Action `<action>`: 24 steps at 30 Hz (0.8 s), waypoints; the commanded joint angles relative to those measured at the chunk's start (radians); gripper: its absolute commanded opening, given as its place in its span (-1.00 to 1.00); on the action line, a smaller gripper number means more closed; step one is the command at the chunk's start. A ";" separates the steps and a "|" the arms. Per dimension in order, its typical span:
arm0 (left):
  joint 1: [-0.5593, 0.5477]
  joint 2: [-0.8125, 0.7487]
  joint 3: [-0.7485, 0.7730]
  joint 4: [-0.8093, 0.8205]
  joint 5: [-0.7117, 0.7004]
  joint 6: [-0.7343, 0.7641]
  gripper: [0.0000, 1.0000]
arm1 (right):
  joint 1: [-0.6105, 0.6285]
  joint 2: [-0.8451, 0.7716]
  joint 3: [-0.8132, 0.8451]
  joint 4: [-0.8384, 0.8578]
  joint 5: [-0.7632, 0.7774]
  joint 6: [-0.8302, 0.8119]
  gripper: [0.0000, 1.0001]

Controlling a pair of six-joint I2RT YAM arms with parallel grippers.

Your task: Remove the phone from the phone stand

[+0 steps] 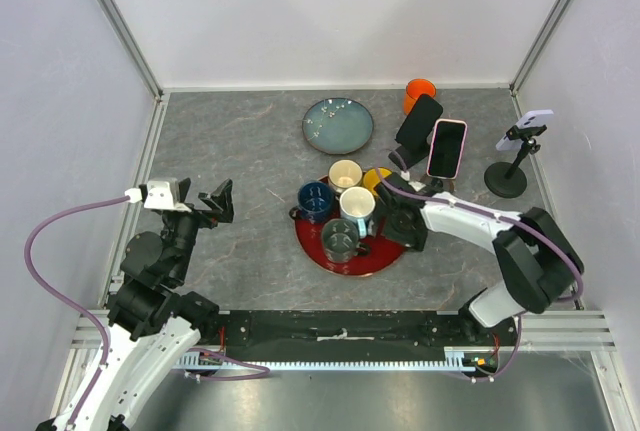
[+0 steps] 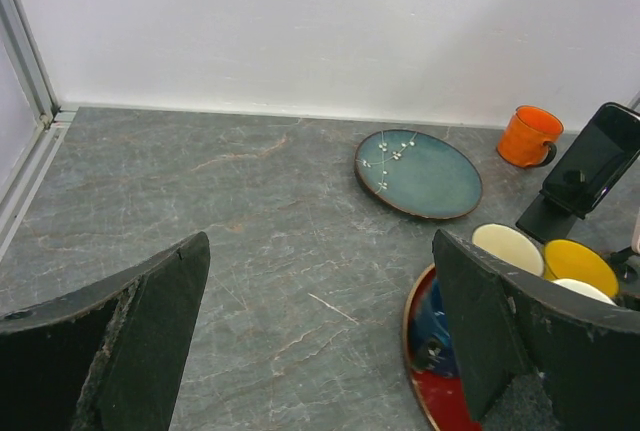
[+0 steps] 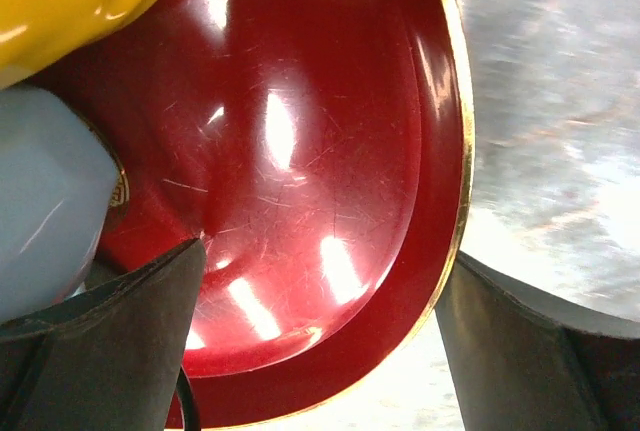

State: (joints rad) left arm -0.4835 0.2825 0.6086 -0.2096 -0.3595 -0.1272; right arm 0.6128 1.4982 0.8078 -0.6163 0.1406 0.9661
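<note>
Three phones stand on stands at the back right. A black phone (image 1: 418, 121) leans on a small black stand (image 1: 401, 159). Beside it a pink-cased phone (image 1: 447, 147) stands upright, its stand mostly hidden. A pale phone (image 1: 537, 116) sits on a round-based stand (image 1: 505, 179) at the far right. My right gripper (image 1: 395, 223) is open, low over the right rim of the red plate (image 3: 300, 181), in front of the first two phones. My left gripper (image 1: 218, 203) is open over bare table at the left; its wrist view shows the black phone (image 2: 595, 158) far to the right.
The red plate (image 1: 385, 259) carries several mugs: blue (image 1: 314, 199), cream (image 1: 345, 175), white (image 1: 357, 205), grey (image 1: 340, 239) and yellow (image 1: 376, 180). A teal plate (image 1: 338, 125) and an orange cup (image 1: 420, 91) lie at the back. White walls enclose the table.
</note>
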 commanded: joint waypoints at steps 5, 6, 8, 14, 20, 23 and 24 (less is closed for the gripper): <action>0.008 0.015 0.025 0.013 0.033 -0.037 0.97 | 0.133 0.252 0.264 0.297 -0.032 0.059 0.96; 0.008 0.020 0.026 0.013 0.037 -0.038 0.97 | 0.142 0.275 0.322 0.297 -0.023 0.056 0.96; 0.008 0.027 0.026 0.012 0.048 -0.040 0.97 | 0.153 0.316 0.362 0.297 -0.010 0.057 0.96; 0.008 0.116 0.040 0.004 0.145 -0.060 0.97 | 0.154 0.260 0.335 0.242 0.092 0.082 0.96; 0.006 0.320 0.138 -0.071 0.319 -0.150 0.98 | 0.153 0.084 0.213 0.192 0.186 0.048 0.97; -0.010 0.436 0.178 -0.082 0.416 -0.210 0.98 | 0.154 -0.031 0.163 0.135 0.297 0.019 0.96; -0.027 0.463 0.184 -0.079 0.433 -0.224 0.98 | 0.153 -0.099 0.151 0.119 0.332 0.011 0.96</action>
State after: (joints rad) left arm -0.4831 0.6647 0.7357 -0.2687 -0.0685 -0.2455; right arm 0.7677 1.5661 1.0061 -0.4301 0.2970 1.0061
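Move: Left of the right hand, about 11 cm and 3 cm farther out, is the middle of the red plate, at nearly finger height. From that hand the blue-white mug stands some 9 cm left and 7 cm ahead, the yellow mug 4 cm left and 12 cm ahead, and the pink phone roughly 13 cm right, 15 cm ahead and 12 cm up. From the left hand the plate lies about 28 cm right, 4 cm ahead and 30 cm below. Pushing the red plate onward by its right rim, the open right hand sweeps about 13 cm left and 8 cm forward with its outer finger outside the rim, then comes free, rising some 5 cm and drawing back right. The left hand, open, swings about 8 cm right towards the plate, sinking and edging forward while tipping down and turning clockwise. ##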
